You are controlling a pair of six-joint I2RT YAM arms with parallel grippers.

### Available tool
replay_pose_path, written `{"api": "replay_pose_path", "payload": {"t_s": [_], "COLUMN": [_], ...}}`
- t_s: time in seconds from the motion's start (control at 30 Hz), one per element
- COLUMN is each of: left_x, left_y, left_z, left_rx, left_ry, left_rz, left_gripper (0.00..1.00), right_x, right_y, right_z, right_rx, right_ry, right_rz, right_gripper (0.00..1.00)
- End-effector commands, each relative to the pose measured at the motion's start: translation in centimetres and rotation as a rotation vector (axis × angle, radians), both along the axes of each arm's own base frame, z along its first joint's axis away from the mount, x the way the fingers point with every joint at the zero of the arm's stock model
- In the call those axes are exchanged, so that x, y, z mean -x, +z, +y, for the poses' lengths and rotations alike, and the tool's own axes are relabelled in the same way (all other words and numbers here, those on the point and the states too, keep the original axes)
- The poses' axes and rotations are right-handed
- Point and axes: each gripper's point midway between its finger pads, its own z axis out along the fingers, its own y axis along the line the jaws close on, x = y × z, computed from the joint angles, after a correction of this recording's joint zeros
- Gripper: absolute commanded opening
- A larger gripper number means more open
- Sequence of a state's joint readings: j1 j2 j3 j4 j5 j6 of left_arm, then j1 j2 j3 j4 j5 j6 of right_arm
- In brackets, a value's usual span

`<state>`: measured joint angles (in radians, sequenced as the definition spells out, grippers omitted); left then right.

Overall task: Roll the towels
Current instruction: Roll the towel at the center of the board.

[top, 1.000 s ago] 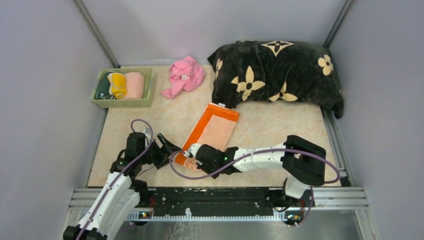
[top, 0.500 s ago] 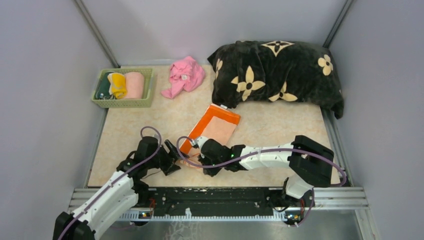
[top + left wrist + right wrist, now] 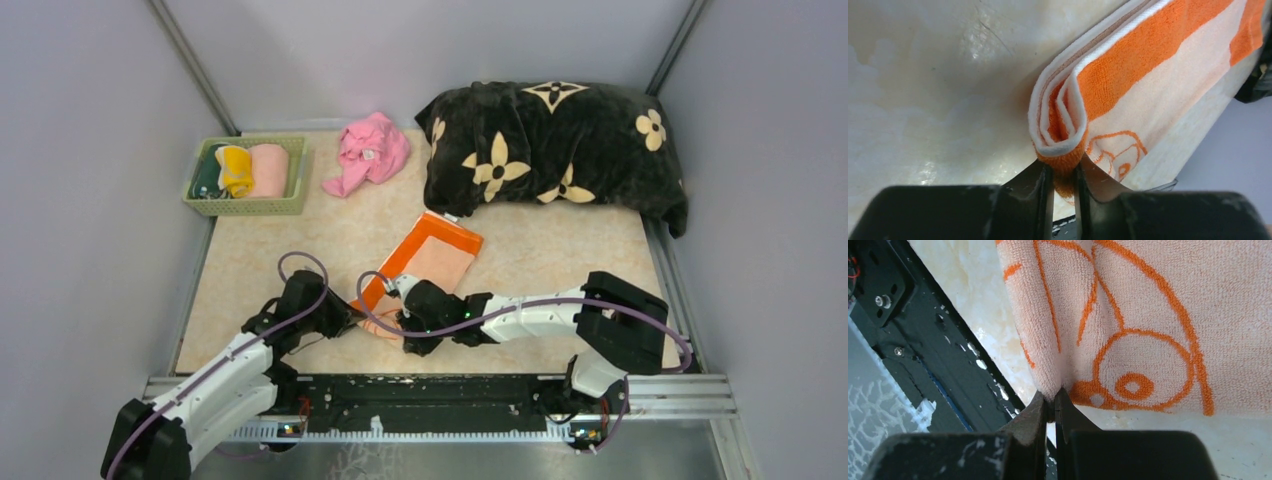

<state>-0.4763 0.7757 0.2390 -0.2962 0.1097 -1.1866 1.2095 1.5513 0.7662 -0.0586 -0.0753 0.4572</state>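
Note:
A peach towel [image 3: 432,256] with an orange border lies slanted in the middle of the table. Its near end is folded over itself. In the left wrist view the folded orange corner of the towel [image 3: 1148,80] shows several layers, and my left gripper [image 3: 1064,172] is shut on that corner. My right gripper [image 3: 1052,400] is shut on a pinch of the towel's [image 3: 1148,315] near edge, beside an orange cartoon drawing. From above, the left gripper [image 3: 355,318] and right gripper [image 3: 398,322] meet close together at the towel's near end.
A green basket [image 3: 243,207] at the back left holds rolled cloths. A crumpled pink cloth [image 3: 368,150] lies behind the towel. A big black pillow with beige flowers [image 3: 555,150] fills the back right. The black rail [image 3: 440,395] runs just in front of both grippers.
My left gripper has moved down to the towel's near corner and shut on it. The towel's near end has folded up and shifted slightly away. The right gripper stayed shut on the edge.

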Motion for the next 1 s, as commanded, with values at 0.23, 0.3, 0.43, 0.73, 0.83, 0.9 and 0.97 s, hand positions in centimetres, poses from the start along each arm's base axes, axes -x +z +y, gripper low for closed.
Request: {"api": "replay_pose_path", "payload": {"t_s": [0.23, 0.3, 0.43, 0.73, 0.83, 0.9, 0.97], "left_x": [-1.6, -1.7, -1.4, 0.0, 0.3, 0.2, 0.1], "left_y": [2.5, 3.4, 4.3, 5.3, 5.3, 5.3, 5.3], "left_z": [2.6, 2.5, 2.8, 1.6, 1.0, 0.6, 0.2], "left_rx": [-0.184, -0.194, -0.225, -0.169, -0.137, -0.112, -0.084], "left_ry": [0.000, -0.026, -0.067, -0.166, -0.196, -0.207, -0.210], "left_rz": [-0.124, -0.150, -0.159, -0.189, -0.213, -0.236, -0.249], "left_gripper": [0.50, 0.59, 0.70, 0.79, 0.80, 0.80, 0.80], "right_x": [0.3, 0.1, -0.7, -2.3, -2.9, -3.1, -3.5], "right_y": [3.3, 3.4, 3.3, 1.7, 1.1, 0.7, 0.3], "right_z": [1.3, 1.3, 0.8, -0.7, -1.0, -1.2, -1.3], "right_rx": [-0.171, -0.199, -0.255, -0.262, -0.254, -0.246, -0.241], "right_ry": [-0.011, -0.026, -0.066, -0.137, -0.157, -0.162, -0.171], "right_rz": [0.108, 0.149, 0.243, 0.359, 0.381, 0.394, 0.408], "right_gripper": [0.00, 0.00, 0.00, 0.00, 0.00, 0.00, 0.00]}}
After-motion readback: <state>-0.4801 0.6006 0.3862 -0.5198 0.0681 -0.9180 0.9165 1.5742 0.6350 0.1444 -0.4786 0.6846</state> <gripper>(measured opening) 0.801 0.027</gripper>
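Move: The left hand holds the left end of the towel's folded edge; that edge's middle is about 3 cm back, 4 cm to the right and 1 cm below. From this hand the flat part of the towel centres some 10 cm ahead and 14 cm right, with the orange far end about 16 cm ahead and 19 cm right. For the right hand, pinching the edge's other end, the folded edge's middle is roughly 3 cm ahead and 5 cm left. The left fingers let go of the towel's left end, opening wide as that hand lifts about 5 cm straight off it and tips up slightly. The right hand keeps its pinch on the near corner, rises briefly about a centimetre, then draws it some 2.5 cm forward and 2 cm right, low over the board, its wrist turning roughly 25 degrees so the fingertips swing back towards the base. ##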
